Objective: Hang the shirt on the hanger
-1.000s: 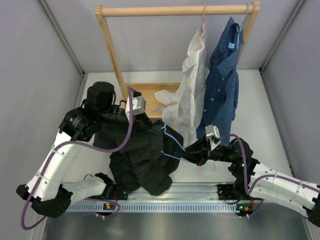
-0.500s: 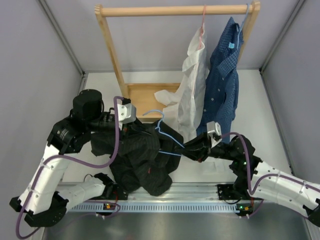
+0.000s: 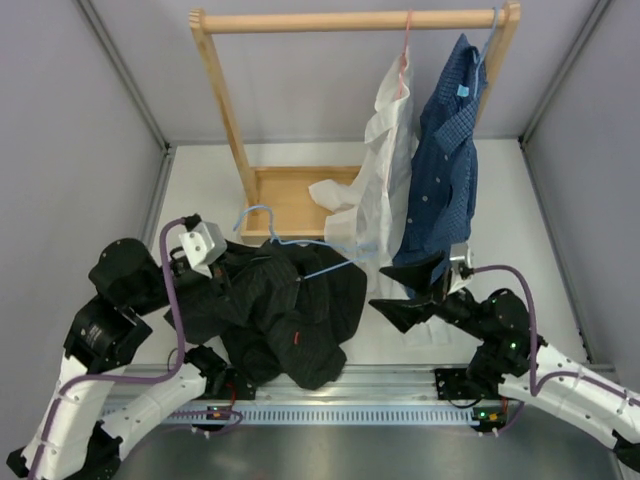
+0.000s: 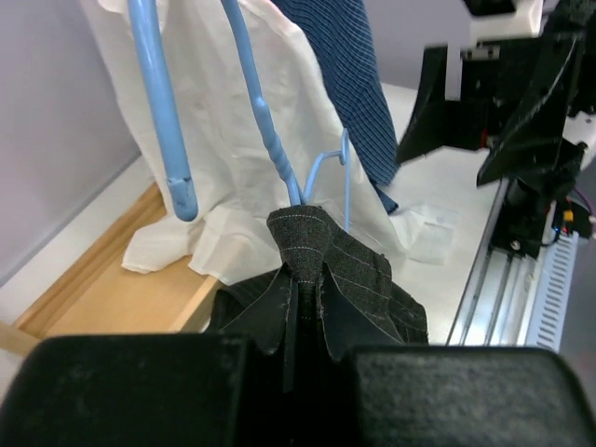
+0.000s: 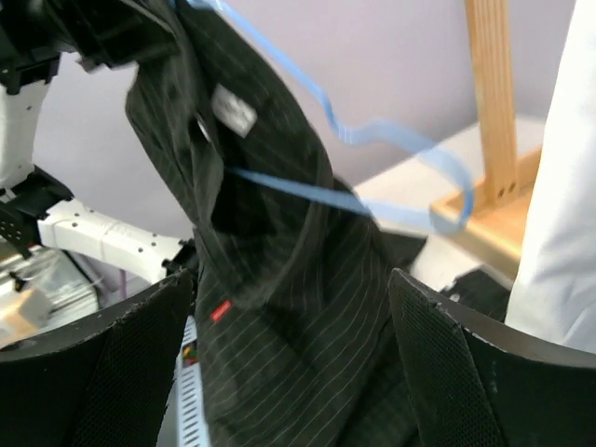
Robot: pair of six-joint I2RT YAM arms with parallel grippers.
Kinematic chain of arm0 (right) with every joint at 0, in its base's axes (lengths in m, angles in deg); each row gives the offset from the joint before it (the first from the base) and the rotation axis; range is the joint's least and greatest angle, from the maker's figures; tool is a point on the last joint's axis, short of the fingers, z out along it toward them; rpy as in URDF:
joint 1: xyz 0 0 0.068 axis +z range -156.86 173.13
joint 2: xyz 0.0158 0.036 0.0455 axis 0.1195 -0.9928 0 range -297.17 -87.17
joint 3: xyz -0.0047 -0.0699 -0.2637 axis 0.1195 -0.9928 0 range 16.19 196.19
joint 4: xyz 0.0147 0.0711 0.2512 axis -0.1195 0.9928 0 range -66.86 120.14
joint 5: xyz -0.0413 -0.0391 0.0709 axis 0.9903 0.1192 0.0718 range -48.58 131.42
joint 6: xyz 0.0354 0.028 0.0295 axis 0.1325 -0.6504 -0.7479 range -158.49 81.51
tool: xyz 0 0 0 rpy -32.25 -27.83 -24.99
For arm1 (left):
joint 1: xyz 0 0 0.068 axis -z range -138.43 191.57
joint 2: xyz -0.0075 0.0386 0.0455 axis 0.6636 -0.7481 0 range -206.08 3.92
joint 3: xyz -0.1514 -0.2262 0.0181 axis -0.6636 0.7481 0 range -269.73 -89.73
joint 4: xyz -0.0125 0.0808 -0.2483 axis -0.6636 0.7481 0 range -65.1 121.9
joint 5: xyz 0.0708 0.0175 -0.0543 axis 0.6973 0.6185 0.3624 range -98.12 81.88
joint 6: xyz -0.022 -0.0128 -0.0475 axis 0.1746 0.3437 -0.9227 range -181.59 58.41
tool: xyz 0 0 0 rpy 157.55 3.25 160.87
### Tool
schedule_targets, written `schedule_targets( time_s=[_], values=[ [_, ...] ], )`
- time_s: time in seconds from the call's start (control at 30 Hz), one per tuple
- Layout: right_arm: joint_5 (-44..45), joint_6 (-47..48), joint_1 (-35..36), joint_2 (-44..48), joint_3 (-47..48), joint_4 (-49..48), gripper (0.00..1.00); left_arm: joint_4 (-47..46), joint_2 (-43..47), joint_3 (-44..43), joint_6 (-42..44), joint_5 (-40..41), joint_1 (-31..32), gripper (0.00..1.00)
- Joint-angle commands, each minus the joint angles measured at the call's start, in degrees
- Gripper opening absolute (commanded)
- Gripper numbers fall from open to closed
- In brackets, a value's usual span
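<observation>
The black pinstriped shirt (image 3: 290, 315) hangs bunched from my left gripper (image 3: 228, 262), which is shut on a fold of it (image 4: 321, 265) near the collar. Its white neck label (image 5: 233, 110) and red mark (image 5: 220, 310) show in the right wrist view. The light-blue hanger (image 3: 262, 215) rests on top of the shirt, hook up at the left, its wires (image 5: 307, 197) running into the fabric. My right gripper (image 3: 408, 292) stands open to the shirt's right, apart from the hanger, with nothing between its fingers (image 5: 466, 372).
A wooden rack (image 3: 225, 110) stands at the back with a wooden base tray (image 3: 285, 195). A white shirt (image 3: 385, 170) and a blue dotted shirt (image 3: 445, 170) hang from its bar, close behind the right gripper. A metal rail (image 3: 340, 405) runs along the near edge.
The right gripper let go of the hanger, opened wide and drew back to the right. The left gripper shut on the shirt and pulled it, with the hanger, leftward.
</observation>
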Motion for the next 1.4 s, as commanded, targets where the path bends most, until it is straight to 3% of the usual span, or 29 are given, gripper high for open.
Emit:
schedule_targets(
  time_s=[0.0, 0.17, 0.53, 0.7, 0.93, 1.17, 1.37],
  values=[
    [0.6, -9.2, 0.2, -2.5, -2.9, -4.7, 0.83, -11.3, 2.5, 2.6, -6.9, 8.6, -0.2, 0.0],
    [-3.2, -18.0, 0.3, -14.9, -1.4, -15.4, 0.88, -12.8, 2.6, 4.1, -11.1, 10.3, -0.2, 0.0],
    [-3.7, -18.6, 1.2, -35.2, 4.5, -26.2, 0.78, -13.4, 2.7, 5.7, -12.5, 9.2, -0.2, 0.0],
    [-3.3, -16.9, 1.8, -38.3, 7.2, -26.6, 0.75, -13.4, 2.7, 6.8, -12.0, 9.2, -0.2, 0.0],
    [-2.5, -15.0, 3.5, -41.6, 8.2, -25.3, 0.52, -13.7, 3.5, 7.2, -12.6, 10.6, -0.2, 0.0],
    [-0.6, -13.5, 7.9, -42.4, 8.4, -24.1, 0.47, -13.5, 5.2, 6.8, -11.4, 12.1, -0.2, 0.0],
    [1.3, -12.3, 8.6, -43.3, 9.5, -23.3, 0.32, -13.5, 5.5, 7.1, -11.5, 12.2, -0.2, 0.0]
  ],
)
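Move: The shirt's loose front edge hangs some 12 cm to the left of the open right hand, about 1 cm ahead and 8 cm below it. The hanger's free end is nearer, roughly 6 cm ahead, 2 cm left and 4 cm above; the hanging white garment stands around 15 cm ahead, 1 cm left, at about hand height. From the left hand, already gripping shirt and hanger, that shirt edge lies about 13 cm right, 4 cm back and 12 cm below. The shirt's loose front edge is approached by the open right hand, which goes about 12 cm left and 8 cm down, dropping early and tipping its fingers some 20 degrees downward. It swings forward a few centimetres, then draws back while its fingers narrow around the edge, still partly open. The left hand keeps its grip on shirt and hanger, easing 2 cm forward with a slight turn. ##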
